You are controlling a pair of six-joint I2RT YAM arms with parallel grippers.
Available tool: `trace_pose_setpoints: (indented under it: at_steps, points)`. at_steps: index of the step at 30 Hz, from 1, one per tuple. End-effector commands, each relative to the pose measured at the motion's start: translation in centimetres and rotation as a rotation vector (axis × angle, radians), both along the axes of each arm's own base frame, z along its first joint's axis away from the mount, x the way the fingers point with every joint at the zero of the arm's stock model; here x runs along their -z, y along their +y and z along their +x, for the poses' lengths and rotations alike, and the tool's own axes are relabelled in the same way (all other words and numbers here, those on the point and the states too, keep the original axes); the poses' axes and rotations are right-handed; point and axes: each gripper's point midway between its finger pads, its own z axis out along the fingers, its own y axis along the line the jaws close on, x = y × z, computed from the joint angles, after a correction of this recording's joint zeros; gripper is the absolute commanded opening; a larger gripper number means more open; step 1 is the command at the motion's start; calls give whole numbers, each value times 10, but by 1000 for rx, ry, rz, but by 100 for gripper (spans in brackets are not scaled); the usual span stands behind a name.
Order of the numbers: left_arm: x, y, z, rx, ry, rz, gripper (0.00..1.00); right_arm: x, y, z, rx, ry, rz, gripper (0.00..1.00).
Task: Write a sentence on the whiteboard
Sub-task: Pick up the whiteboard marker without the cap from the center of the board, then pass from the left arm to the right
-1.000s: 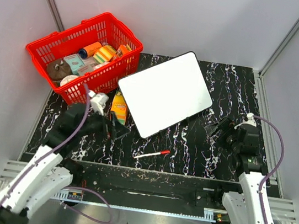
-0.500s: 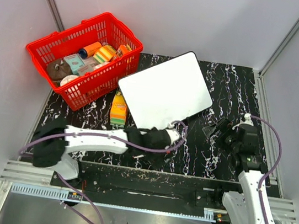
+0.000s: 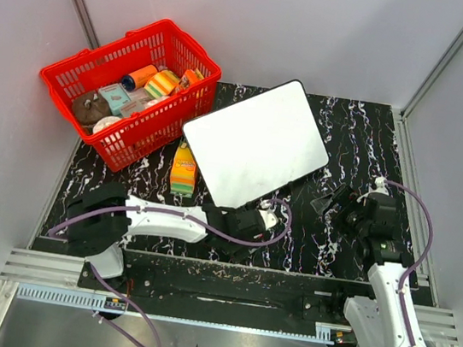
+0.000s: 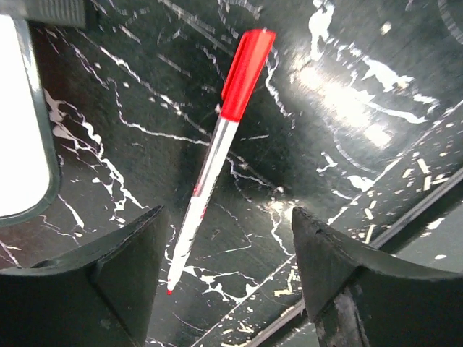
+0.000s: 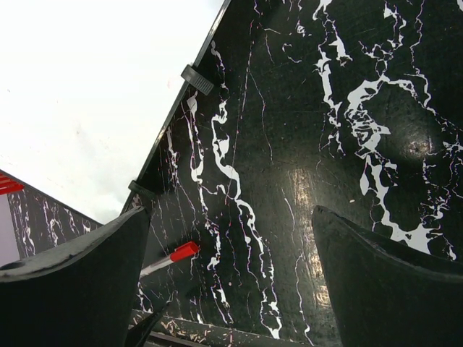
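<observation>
The whiteboard [image 3: 257, 143] lies tilted on the black marbled table, and its face is blank; no sentence shows on it. A slim white pen with a red cap [image 4: 217, 144] lies on the table just near of the board's front corner [image 4: 18, 130]. My left gripper [image 3: 236, 230] is open over the pen and hides it in the top view. In the left wrist view the pen's tip end lies between the open fingers [image 4: 224, 267], close to the left one. My right gripper [image 3: 332, 207] is open and empty, right of the board. The right wrist view [image 5: 228, 282] shows the board [image 5: 94, 94] and the pen's cap [image 5: 184, 251].
A red basket [image 3: 73, 74] holding several small items stands at the back left. An orange and yellow box [image 3: 184, 169] lies between the basket and the board. Grey walls close in three sides. A metal rail [image 3: 218, 267] runs along the table's near edge.
My left arm has swung from beside the basket across to the right and now reaches over the pen near the front edge. The right arm has barely moved.
</observation>
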Motion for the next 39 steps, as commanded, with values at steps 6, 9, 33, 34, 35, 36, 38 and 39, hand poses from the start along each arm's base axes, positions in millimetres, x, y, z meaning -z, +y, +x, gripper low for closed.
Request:
trace_pose_setpoints:
  at_steps: [6, 9, 33, 34, 35, 36, 38, 39]
  points:
    - [16, 31, 11, -71, 61, -68, 67, -4, 3, 5, -14, -36, 10, 100]
    - [20, 38, 10, -92, 75, -50, 63, -1, 4, 4, -16, -25, 16, 100]
    - [-68, 12, 8, -102, 191, -329, 0, -69, 56, -9, -348, -187, 180, 100]
    - [-85, 11, 8, -91, 190, -383, 0, -78, 61, -9, -383, -226, 201, 100]
    - [-93, 13, 8, -91, 196, -409, 0, -84, 67, -12, -413, -237, 229, 99]
    - [-101, 17, 15, -109, 195, -437, 0, -92, 72, -14, -439, -256, 240, 99]
    - [-125, 24, 19, -121, 192, -513, 0, -107, 84, -19, -500, -298, 266, 99]
    - [-132, 27, 19, -120, 194, -534, 0, -114, 95, -26, -552, -310, 279, 99]
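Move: The marker lies right under my open left hand: its middle is about 2 cm ahead, 1 cm right and 3 cm down, red cap end to the right, white tail end to the left. The whiteboard's middle is roughly 27 cm ahead and 3 cm right; the yellow box stands some 19 cm ahead and 15 cm left. From my right hand the marker is about 23 cm left, 8 cm back and 12 cm below. I slide my left hand about 4 cm left along the marker to its white tail part, sinking some 2 cm, then shut the fingers and pinch it there while easing back right a little. After a short hold I lift it straight up about 10 cm, rolling the hand's left side down some 20 degrees. Late on, my open right hand comes about 6 cm left and 5 cm up towards the marker, turning counter-clockwise. ##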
